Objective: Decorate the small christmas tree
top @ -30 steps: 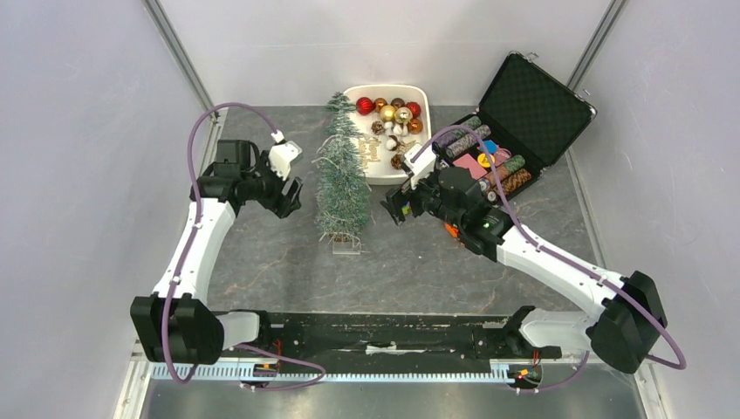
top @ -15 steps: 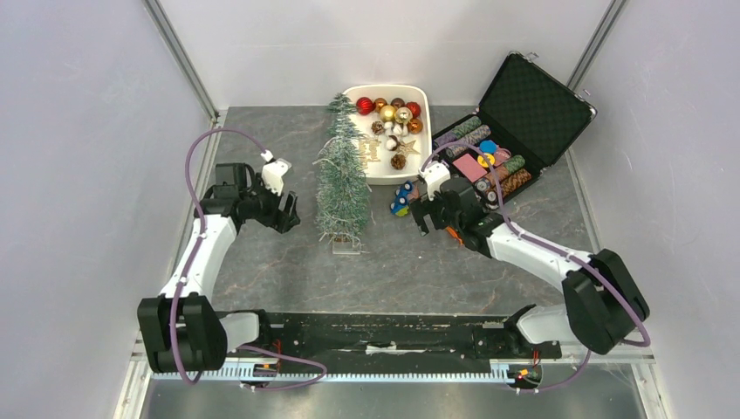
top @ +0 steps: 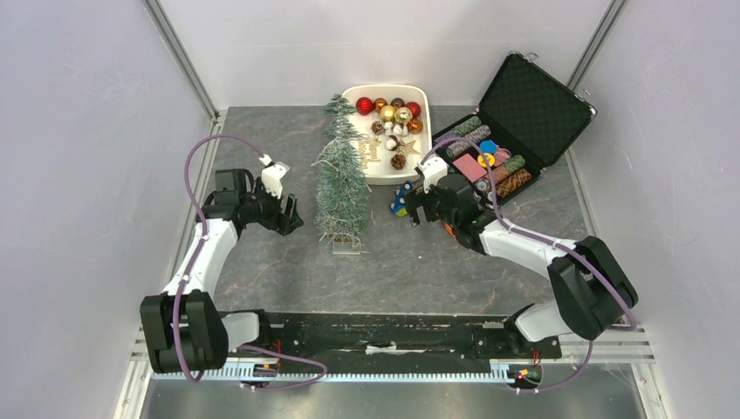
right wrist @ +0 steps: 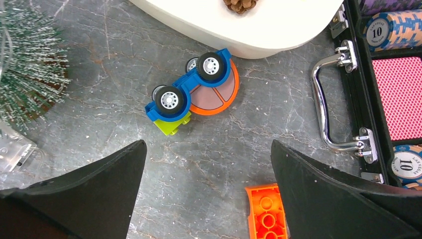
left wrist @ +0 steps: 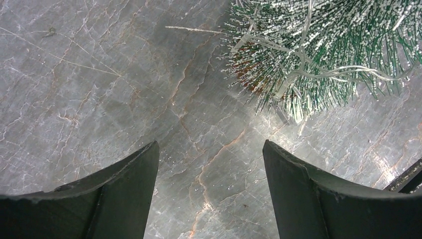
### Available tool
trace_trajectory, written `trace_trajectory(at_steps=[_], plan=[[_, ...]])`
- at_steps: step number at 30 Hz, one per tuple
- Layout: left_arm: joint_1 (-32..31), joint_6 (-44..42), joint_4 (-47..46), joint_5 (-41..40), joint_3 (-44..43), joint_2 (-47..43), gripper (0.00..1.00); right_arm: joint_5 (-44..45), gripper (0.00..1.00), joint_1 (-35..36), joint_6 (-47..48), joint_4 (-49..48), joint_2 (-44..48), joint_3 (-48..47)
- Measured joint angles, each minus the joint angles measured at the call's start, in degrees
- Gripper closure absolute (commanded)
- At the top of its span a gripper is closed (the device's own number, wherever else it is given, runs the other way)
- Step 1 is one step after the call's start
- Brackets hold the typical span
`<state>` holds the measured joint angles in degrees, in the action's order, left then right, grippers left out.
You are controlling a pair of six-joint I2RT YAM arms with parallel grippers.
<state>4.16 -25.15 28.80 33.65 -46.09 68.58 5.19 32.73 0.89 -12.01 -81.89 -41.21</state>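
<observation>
The small christmas tree [top: 342, 179] stands upright in the middle of the table on a clear base [top: 346, 246], frosted green and bare of ornaments. My left gripper [top: 288, 214] hangs just left of its lower branches and is open; in the left wrist view my gripper [left wrist: 210, 144] has only table between its fingers, with the tree's branches [left wrist: 318, 50] ahead to the right. My right gripper [top: 414, 209] is right of the tree and open. In the right wrist view it [right wrist: 209, 144] is empty too, and the tree [right wrist: 30, 74] shows at the left edge.
A white tray [top: 428, 113] of baubles, pine cones and star ornaments sits behind the tree. An overturned blue toy car [right wrist: 191, 94] lies just ahead of the right gripper and an orange brick [right wrist: 266, 214] lies by its right finger. An open black poker-chip case [top: 524, 113] stands at the back right.
The right gripper has drawn back to the right, uncovering the toy car. The left gripper has dropped lower and nearer, staying beside the tree. Both remain open.
</observation>
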Motion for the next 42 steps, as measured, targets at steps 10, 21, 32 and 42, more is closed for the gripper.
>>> trace_trajectory(at_steps=[10,21,32,42], plan=[[0.4,0.6,-1.2,0.0,0.4,0.6,0.20,0.5,0.22,-2.0,-0.2,-0.5,-7.2,-8.5],[0.6,1.0,-1.5,-0.1,0.4,1.2,0.21,3.5,0.42,-4.5,-3.1,-2.6,-31.7,-41.3],[1.0,1.1,-1.5,-0.1,0.4,2.2,0.21,3.8,0.43,-6.9,-10.3,-0.3,-48.7,-56.3],[1.0,1.1,-1.5,0.0,0.4,2.3,0.21,5.0,0.45,-7.3,-15.3,-0.7,-54.9,-58.8]])
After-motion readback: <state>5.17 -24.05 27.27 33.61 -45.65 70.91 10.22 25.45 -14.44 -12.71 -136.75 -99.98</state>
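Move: The cotton boll in the white tray lies about 27 cm ahead of the right hand, 7 cm to its left and 9 cm below. The gold star lies some 5 cm to the boll's right and 1 cm nearer; the pine cone is about 7 cm nearer and 3 cm right of the boll. The toy truck is 6 cm ahead of the right hand and 4 cm left. From the left hand the boll is roughly 30 cm ahead, 35 cm right. Right hand arcs forward about 25 cm over the tray rim, then sinks towards the cotton boll, fingers half closing. ##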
